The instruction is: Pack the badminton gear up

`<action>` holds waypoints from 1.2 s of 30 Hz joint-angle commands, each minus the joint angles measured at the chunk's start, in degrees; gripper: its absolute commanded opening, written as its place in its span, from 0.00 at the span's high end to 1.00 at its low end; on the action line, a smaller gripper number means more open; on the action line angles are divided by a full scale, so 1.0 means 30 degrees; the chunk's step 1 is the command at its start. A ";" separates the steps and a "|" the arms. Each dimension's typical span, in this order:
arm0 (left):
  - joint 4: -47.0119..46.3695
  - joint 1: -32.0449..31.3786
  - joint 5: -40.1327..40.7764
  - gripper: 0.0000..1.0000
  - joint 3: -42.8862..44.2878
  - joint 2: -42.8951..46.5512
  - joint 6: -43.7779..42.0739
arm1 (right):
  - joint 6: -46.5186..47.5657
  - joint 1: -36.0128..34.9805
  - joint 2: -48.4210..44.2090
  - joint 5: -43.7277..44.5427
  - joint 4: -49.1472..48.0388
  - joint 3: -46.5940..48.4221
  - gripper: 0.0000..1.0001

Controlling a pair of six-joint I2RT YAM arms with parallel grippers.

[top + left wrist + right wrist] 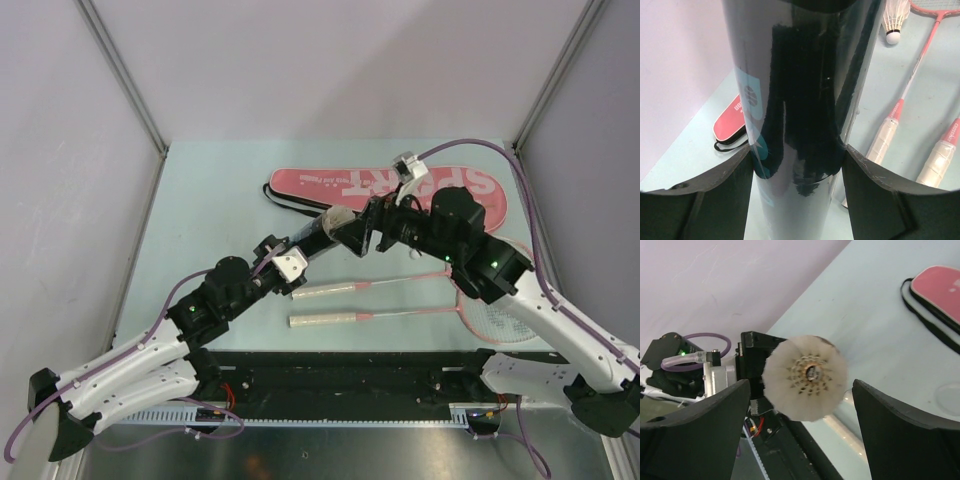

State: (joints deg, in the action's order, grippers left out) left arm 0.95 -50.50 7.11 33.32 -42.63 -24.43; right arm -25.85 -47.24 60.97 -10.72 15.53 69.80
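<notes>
My left gripper point(291, 262) is shut on the black lettered tube point(322, 234), which fills the left wrist view point(800, 100) and is held off the table, angled up toward the right gripper. A white feather shuttlecock point(805, 377) sits at the tube's mouth, its feathers facing the right wrist camera. My right gripper point(372, 236) is open, with its jaws either side of that shuttlecock point(801, 385) and not touching it. Another shuttlecock point(894, 22) lies on the table. Two pink rackets point(325, 291) point(322, 320) lie in front. The pink SPORT bag point(400, 185) lies at the back.
The racket heads point(500, 318) lie partly under the right arm. The bag's black strap point(285, 200) trails off its left end. A small clear round piece point(949, 396) lies on the table near the bag. Grey walls close in the table on three sides.
</notes>
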 commanded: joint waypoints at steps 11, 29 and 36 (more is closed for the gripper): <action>-0.1547 -0.0129 -0.0204 0.84 0.0846 0.0441 0.0114 | 0.0705 0.1568 0.0180 0.0175 0.0860 0.1050 0.11; -0.1576 -0.0159 -0.0321 0.85 0.0846 0.0529 0.0114 | 0.0968 0.0103 0.5606 0.1432 0.2381 0.3569 0.13; -0.1577 -0.0188 -0.0233 0.85 0.0817 0.0617 0.0085 | 0.1641 0.1128 0.2710 0.1550 0.3494 0.3336 0.12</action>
State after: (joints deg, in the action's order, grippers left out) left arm 2.50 -50.24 9.50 33.32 -42.17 -24.40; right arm -23.64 -44.95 75.85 -8.78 24.67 78.46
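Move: Just off the right fingertips, the shuttlecock sits in the mouth of the tube, some 4 cm left, 2 cm ahead and 3 cm below the hand. From the left hand, which holds the tube, that shuttlecock is about 10 cm right, 4 cm ahead and 12 cm up. Some 36 cm below the right hand, the near racket's handle lies level and 7 cm left, the far one's 8 cm ahead and 7 cm left, the pink bag's middle 36 cm ahead and 12 cm right. Backing off about 3 cm to the right first, the wide-open right hand then swings down some 7 cm, left and forward past the tube's mouth, fingers tipping about 15 degrees downward. Its rear finger ends up against the rim, and the left hand, still gripping the tube, is nudged roughly 1 cm left; the right hand then eases slightly back right. ##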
